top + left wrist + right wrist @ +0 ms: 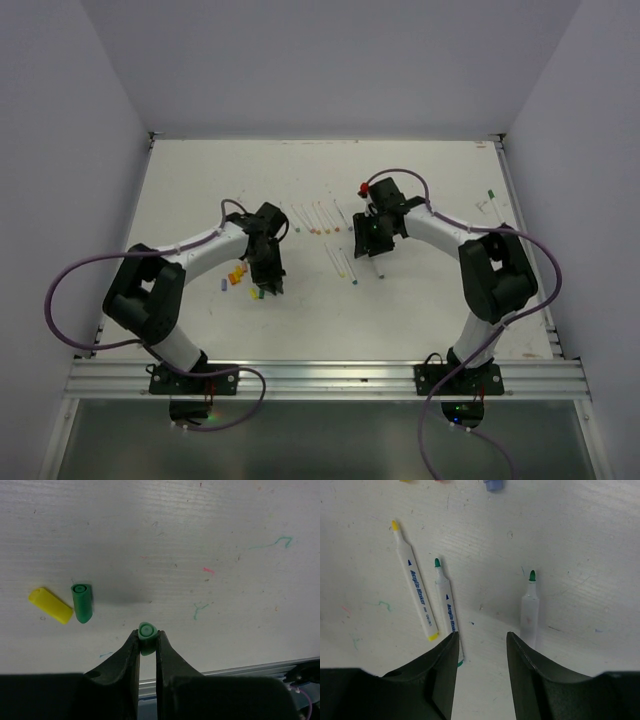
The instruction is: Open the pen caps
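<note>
My left gripper [147,639] is shut on a small green pen cap [146,631], held just above the table. Left of it lie another green cap [82,602] and a yellow cap [50,605]. In the top view the left gripper [268,283] hangs beside a small heap of coloured caps [236,275]. My right gripper [482,642] stands open over the table with nothing between its fingers. Three uncapped pens lie by it: a yellow-tipped pen [415,587], a green-tipped pen [448,610] against the left finger, and a second green-tipped pen [530,612] ahead of the right finger.
A row of further pens [318,217] lies at mid-table behind the grippers, and one pen [489,203] rests near the right edge. A purple cap [493,484] shows at the top of the right wrist view. The metal rail [320,378] runs along the near edge.
</note>
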Controlling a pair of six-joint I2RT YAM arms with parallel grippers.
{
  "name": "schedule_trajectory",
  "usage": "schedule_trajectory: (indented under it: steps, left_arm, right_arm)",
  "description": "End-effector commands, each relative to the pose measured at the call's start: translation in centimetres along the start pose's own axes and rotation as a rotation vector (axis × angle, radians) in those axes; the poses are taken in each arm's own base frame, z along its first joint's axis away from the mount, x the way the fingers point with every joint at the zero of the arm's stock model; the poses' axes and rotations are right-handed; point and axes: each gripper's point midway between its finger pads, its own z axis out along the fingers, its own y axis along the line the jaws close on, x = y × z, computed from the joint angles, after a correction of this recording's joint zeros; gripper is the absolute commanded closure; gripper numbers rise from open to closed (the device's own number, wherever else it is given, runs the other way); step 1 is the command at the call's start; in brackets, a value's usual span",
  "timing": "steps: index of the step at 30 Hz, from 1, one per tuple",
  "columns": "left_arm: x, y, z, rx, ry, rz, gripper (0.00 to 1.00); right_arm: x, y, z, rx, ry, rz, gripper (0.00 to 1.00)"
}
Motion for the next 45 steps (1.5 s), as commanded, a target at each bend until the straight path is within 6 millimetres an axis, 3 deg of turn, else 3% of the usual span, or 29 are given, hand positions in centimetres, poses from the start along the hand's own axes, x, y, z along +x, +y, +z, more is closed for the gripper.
schedule_trajectory:
  steps: [1, 8, 17, 21, 24, 28, 32, 36, 40, 42, 45]
  left_arm:
    - [0.4, 1.1, 0.7, -0.063, 0.007, 0.001, 1.0]
    - [1.7, 2.7, 2.3, -0.104, 0.05, 0.006, 0.9]
    - [1.2, 2.7, 2.2, -0.113, 0.036, 0.023, 0.54]
    - [0.7, 2.1, 1.7, -0.102, 0.019, 0.031, 0.48]
    - [-0.6, 0.7, 0.0, -0.053, -0.035, 0.043, 0.45]
    - [-3.9, -3.4, -4.4, 0.071, -0.197, 0.141, 0.4]
    - [-5.0, -6.8, -7.7, 0.179, -0.281, 0.226, 0.38]
    - [-4.8, -9.3, -9.0, 0.294, -0.307, 0.298, 0.37]
    - [-5.2, -11.2, -9.4, 0.406, -0.359, 0.367, 0.37]
    - [-5.2, -11.7, -9.3, 0.432, -0.365, 0.386, 0.37]
    - [-5.0, -11.6, -8.9, 0.44, -0.359, 0.391, 0.37]
  right_arm:
    - [-3.5, 1.7, -3.1, -0.046, -0.123, 0.007, 0.53]
    - [-5.7, 0.8, -5.7, -0.044, -0.191, 0.049, 0.51]
    - [-5.6, -1.7, -6.6, -0.041, -0.205, 0.141, 0.51]
    - [-6.1, -3.1, -7.2, -0.016, -0.227, 0.178, 0.5]
    - [-6.7, -5.7, -8.2, 0.08, -0.288, 0.221, 0.5]
    - [-7.7, -10.4, -10.0, 0.265, -0.389, 0.285, 0.48]
    - [-8.7, -15.0, -11.9, 0.436, -0.472, 0.325, 0.45]
    - [-8.7, -19.6, -12.7, 0.513, -0.49, 0.409, 0.39]
    - [-8.3, -22.9, -13.0, 0.62, -0.474, 0.424, 0.32]
    - [-7.8, -26.3, -14.1, 0.715, -0.466, 0.406, 0.26]
    - [-7.0, -29.4, -14.1, 0.784, -0.424, 0.389, 0.22]
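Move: Just 2 cm back and 2 cm left of the left hand, some 4 cm below, is the bare spot for the green cap in its fingers; the placed green cap lies about 6 cm to the hand's left, level with it, the yellow cap some 8 cm left and 1 cm back. From the right hand, the last capped pen lies about 18 cm ahead and 41 cm to the right; the open pen is 3 cm right, 1 cm back, and the green-ended pen 5 cm left, 3 cm back. Sinking about 3 cm while easing back and left, the left hand sets the held green cap beside the other caps, opens wide to let go, then climbs some 13 cm, going right and forward with its fingers tilting forward. Meanwhile the right hand, already empty, lifts off the open pen and sweeps some 27 cm right and 8 cm forward towards the last capped pen, turning clockwise about 40 degrees and opening wider. ##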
